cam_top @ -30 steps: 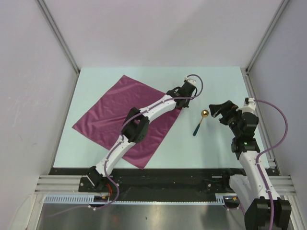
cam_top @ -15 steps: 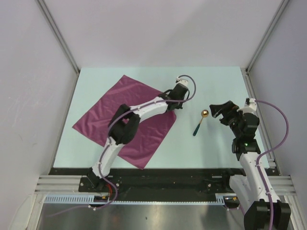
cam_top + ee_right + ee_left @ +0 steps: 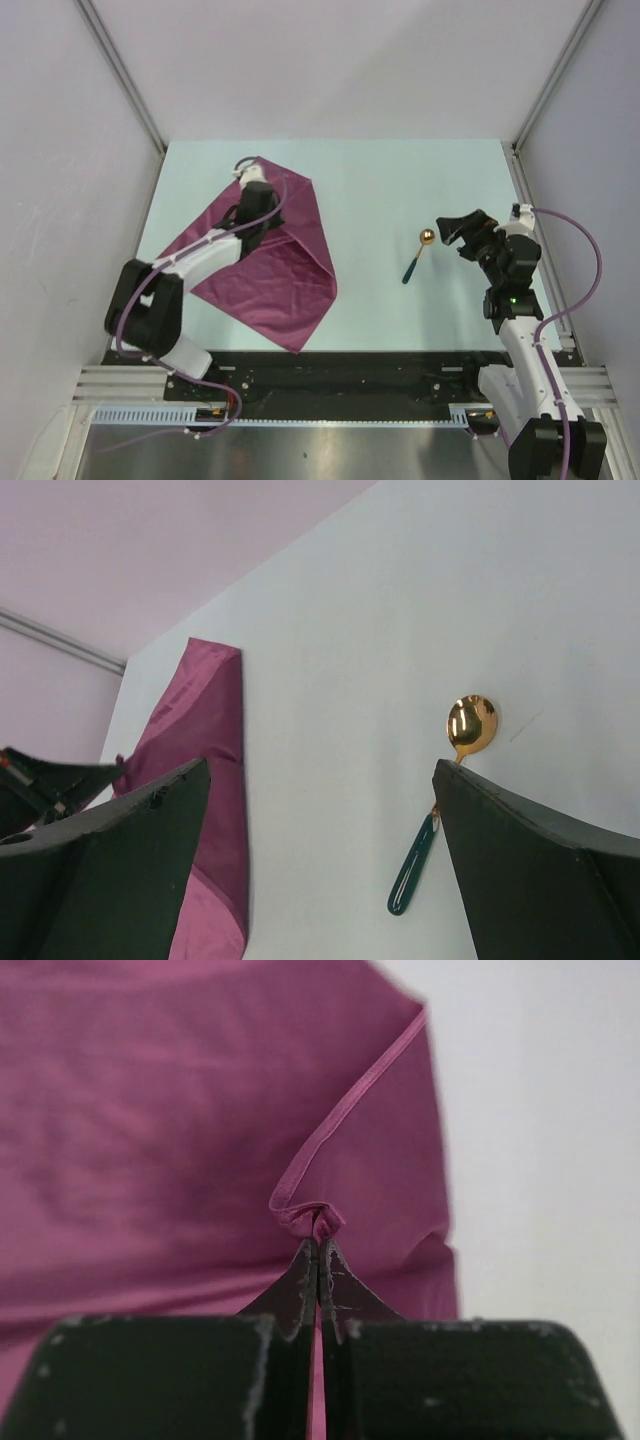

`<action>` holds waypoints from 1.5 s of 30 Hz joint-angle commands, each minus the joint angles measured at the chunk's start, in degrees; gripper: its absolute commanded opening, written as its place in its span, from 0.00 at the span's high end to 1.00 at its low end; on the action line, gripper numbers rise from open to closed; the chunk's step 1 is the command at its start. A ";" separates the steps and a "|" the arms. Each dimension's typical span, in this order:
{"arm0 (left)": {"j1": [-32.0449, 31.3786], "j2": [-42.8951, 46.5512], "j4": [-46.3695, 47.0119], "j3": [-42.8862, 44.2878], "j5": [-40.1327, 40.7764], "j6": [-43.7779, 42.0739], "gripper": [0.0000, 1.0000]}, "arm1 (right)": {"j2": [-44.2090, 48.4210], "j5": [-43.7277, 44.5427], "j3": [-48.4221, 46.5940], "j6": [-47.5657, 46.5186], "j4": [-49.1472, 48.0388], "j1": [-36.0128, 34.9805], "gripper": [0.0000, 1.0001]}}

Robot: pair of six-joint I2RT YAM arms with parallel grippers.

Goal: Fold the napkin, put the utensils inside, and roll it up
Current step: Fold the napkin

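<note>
The magenta napkin (image 3: 290,270) lies on the left half of the table, its right part lifted and drawn over the rest. My left gripper (image 3: 256,212) hangs above the napkin's far part, shut on a bunched corner of the cloth. In the left wrist view the fingertips of that gripper (image 3: 318,1244) pinch the hem, with the napkin (image 3: 150,1110) spread beneath. The spoon (image 3: 415,255), gold bowl and dark handle, lies alone to the right. My right gripper (image 3: 450,232) hovers open just right of it. From the right wrist, the spoon (image 3: 468,726) sits by the right finger of that gripper (image 3: 320,768) and the napkin (image 3: 205,740) shows at left.
The pale table (image 3: 400,180) is bounded by grey walls with metal corner posts (image 3: 125,80). A black rail (image 3: 350,370) runs along the near edge by the arm bases. A strip of bare table separates spoon and cloth.
My left gripper has carried the napkin's right corner from the table's middle leftward across the cloth, folding it over. The right arm and the spoon have stayed put.
</note>
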State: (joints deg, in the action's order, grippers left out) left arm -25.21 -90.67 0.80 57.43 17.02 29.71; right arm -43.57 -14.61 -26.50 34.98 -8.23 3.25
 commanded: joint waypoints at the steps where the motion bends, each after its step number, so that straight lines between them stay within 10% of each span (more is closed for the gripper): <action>1: 4.28 9.78 -2.27 -9.94 3.45 2.98 1.00 | -1.25 -1.30 -3.03 -0.09 -2.41 0.09 0.01; 17: 26.95 23.61 -9.50 -19.02 11.63 0.34 1.00 | -6.09 -3.32 -7.86 -0.70 -2.23 -1.22 0.01; 45: 36.20 15.44 -8.62 -17.62 12.16 -2.82 0.98 | -9.25 0.90 -8.30 -1.67 -0.56 -14.22 0.02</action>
State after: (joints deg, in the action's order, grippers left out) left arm 9.91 -74.76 -9.17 38.46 29.39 28.18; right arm -51.99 -15.68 -34.63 34.24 -7.57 -7.79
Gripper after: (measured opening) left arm 0.016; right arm 0.989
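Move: The napkin's left corner, the one the held corner is to be folded over to, lies about 38 cm to the left of the left gripper, some 10 cm back and 11 cm below. The napkin's far corner is roughly 22 cm ahead and 11 cm left of that gripper; its near corner sits some 32 cm back and 5 cm right. From the right gripper, the left corner lies about 80 cm left, level ahead and 19 cm below. Carry the pinched napkin corner with the shut left gripper across to the left, nearly 30 cm, while drawing back about 12 cm, fast at first and then easing. Sink some 5 cm overall, mostly towards the end, and turn the wrist about 45 degrees counter-clockwise, towards the napkin's left corner. Let the open right gripper drift left a few centimetres above the table, touching nothing. ##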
